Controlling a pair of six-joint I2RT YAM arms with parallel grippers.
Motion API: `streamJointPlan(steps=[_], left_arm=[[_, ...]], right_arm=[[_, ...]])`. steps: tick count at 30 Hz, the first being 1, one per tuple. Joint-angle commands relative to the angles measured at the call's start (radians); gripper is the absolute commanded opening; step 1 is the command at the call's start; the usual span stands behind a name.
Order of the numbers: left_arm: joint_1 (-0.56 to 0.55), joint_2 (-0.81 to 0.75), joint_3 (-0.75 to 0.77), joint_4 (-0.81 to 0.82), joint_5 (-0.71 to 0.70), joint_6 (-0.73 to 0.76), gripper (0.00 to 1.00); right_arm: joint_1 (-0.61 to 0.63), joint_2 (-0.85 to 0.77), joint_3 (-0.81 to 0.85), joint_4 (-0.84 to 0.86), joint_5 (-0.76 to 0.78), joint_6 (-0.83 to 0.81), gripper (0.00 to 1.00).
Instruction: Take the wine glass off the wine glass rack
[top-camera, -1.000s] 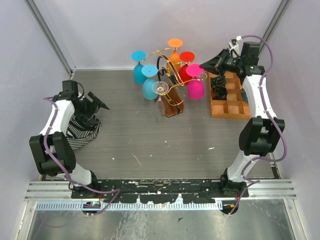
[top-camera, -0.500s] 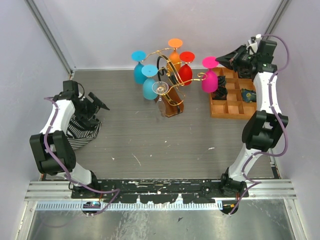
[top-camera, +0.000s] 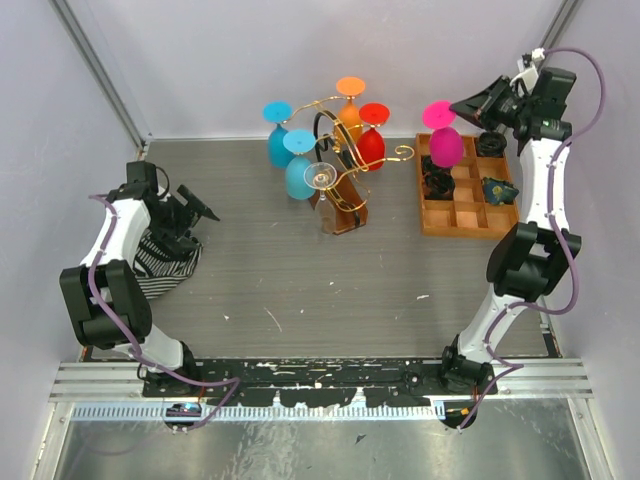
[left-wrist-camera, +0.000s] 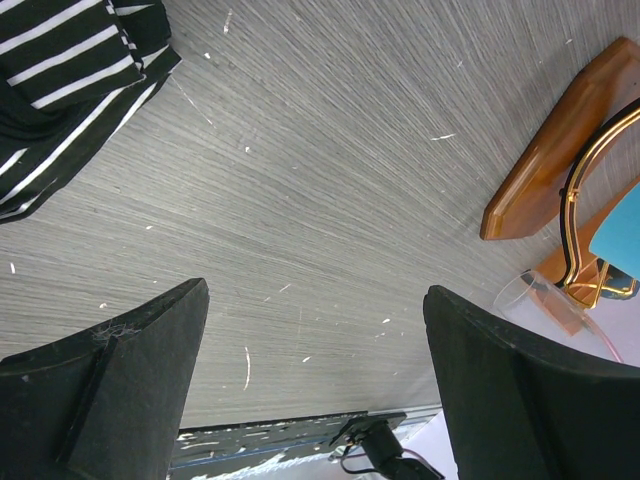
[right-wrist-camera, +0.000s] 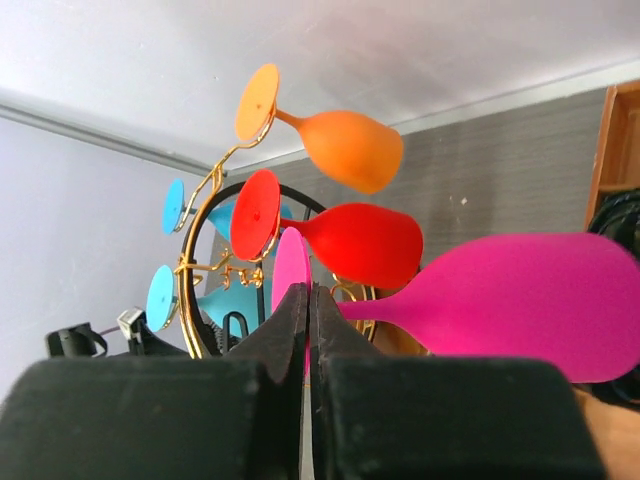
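A magenta wine glass (top-camera: 446, 149) hangs bowl-down over the left part of the orange-brown tray (top-camera: 437, 224), apart from the gold wire wine glass rack (top-camera: 341, 160). My right gripper (top-camera: 463, 106) is shut on it at its foot. The right wrist view shows the shut fingers (right-wrist-camera: 309, 297) pinching the magenta glass (right-wrist-camera: 520, 300), with the rack (right-wrist-camera: 193, 270) behind it. Orange (top-camera: 350, 102), red (top-camera: 372, 142) and two blue glasses (top-camera: 299, 172) hang on the rack. My left gripper (top-camera: 193, 208) is open and holds nothing, low over the table (left-wrist-camera: 315, 300).
A black-and-white striped cloth (top-camera: 165, 262) lies under the left arm, also seen as a striped cloth (left-wrist-camera: 70, 90) in the left wrist view. A clear glass (top-camera: 322, 180) hangs at the rack's front above its wooden base (left-wrist-camera: 560, 150). Dark items sit in the tray's compartments.
My right gripper has carried the magenta glass right and back, away from the rack's arm and over the tray. The left arm has not moved.
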Motion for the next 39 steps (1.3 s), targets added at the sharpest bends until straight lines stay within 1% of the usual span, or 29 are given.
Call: streamJointPlan(steps=[1,4,11,17,19,21,25,28,30,34,39], left_arm=[[-0.002,-0.012,0.004,0.002,0.000,0.015,0.96],[-0.002,-0.009,0.003,0.002,0.006,0.013,0.95],[-0.002,-0.009,0.007,0.002,0.007,0.017,0.96],[-0.002,-0.005,0.009,0.002,0.007,0.020,0.96],[-0.002,-0.003,0.009,0.007,0.013,0.017,0.95],[-0.002,0.003,0.010,0.011,0.018,0.016,0.95],[-0.002,0.014,0.012,0.016,0.021,0.015,0.96],[-0.002,0.022,0.011,0.025,0.029,0.009,0.95],[-0.002,0.025,0.010,0.029,0.032,0.006,0.95],[-0.001,0.039,0.018,0.035,0.036,0.002,0.95],[-0.002,0.051,0.021,0.043,0.044,-0.012,0.95]], right_arm=[[-0.010,0.012,0.081,0.018,0.024,-0.123,0.01],[-0.016,0.034,0.107,-0.018,0.042,-0.177,0.01],[-0.019,0.063,0.118,-0.019,0.042,-0.247,0.01],[-0.018,0.064,0.147,-0.046,0.134,-0.391,0.01],[-0.009,0.053,0.123,-0.025,0.177,-0.446,0.01],[0.005,0.028,0.066,0.030,0.233,-0.500,0.01],[0.054,-0.039,-0.097,0.219,0.333,-0.623,0.01],[0.100,-0.068,-0.236,0.389,0.411,-0.766,0.01],[0.121,-0.077,-0.317,0.502,0.475,-0.819,0.01],[0.156,-0.072,-0.417,0.661,0.585,-0.965,0.01],[0.158,-0.069,-0.537,0.890,0.632,-1.079,0.01]])
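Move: The right hand already holds the pink wine glass by its stem, upside down and clear of the rack. The wooden tray's middle lies about 4 cm ahead, 9 cm right and 32 cm below it. The red wine glass hangs some 19 cm left, 2 cm ahead and 8 cm lower; the black bundle is about 6 cm ahead, straight on, 30 cm below. From the left hand, the tray is roughly 18 cm ahead, 78 cm right, 11 cm below. Right hand sinks about 13 cm and forward towards the wooden tray, rolling the gripped glass's bowl rightward some 60 degrees. ##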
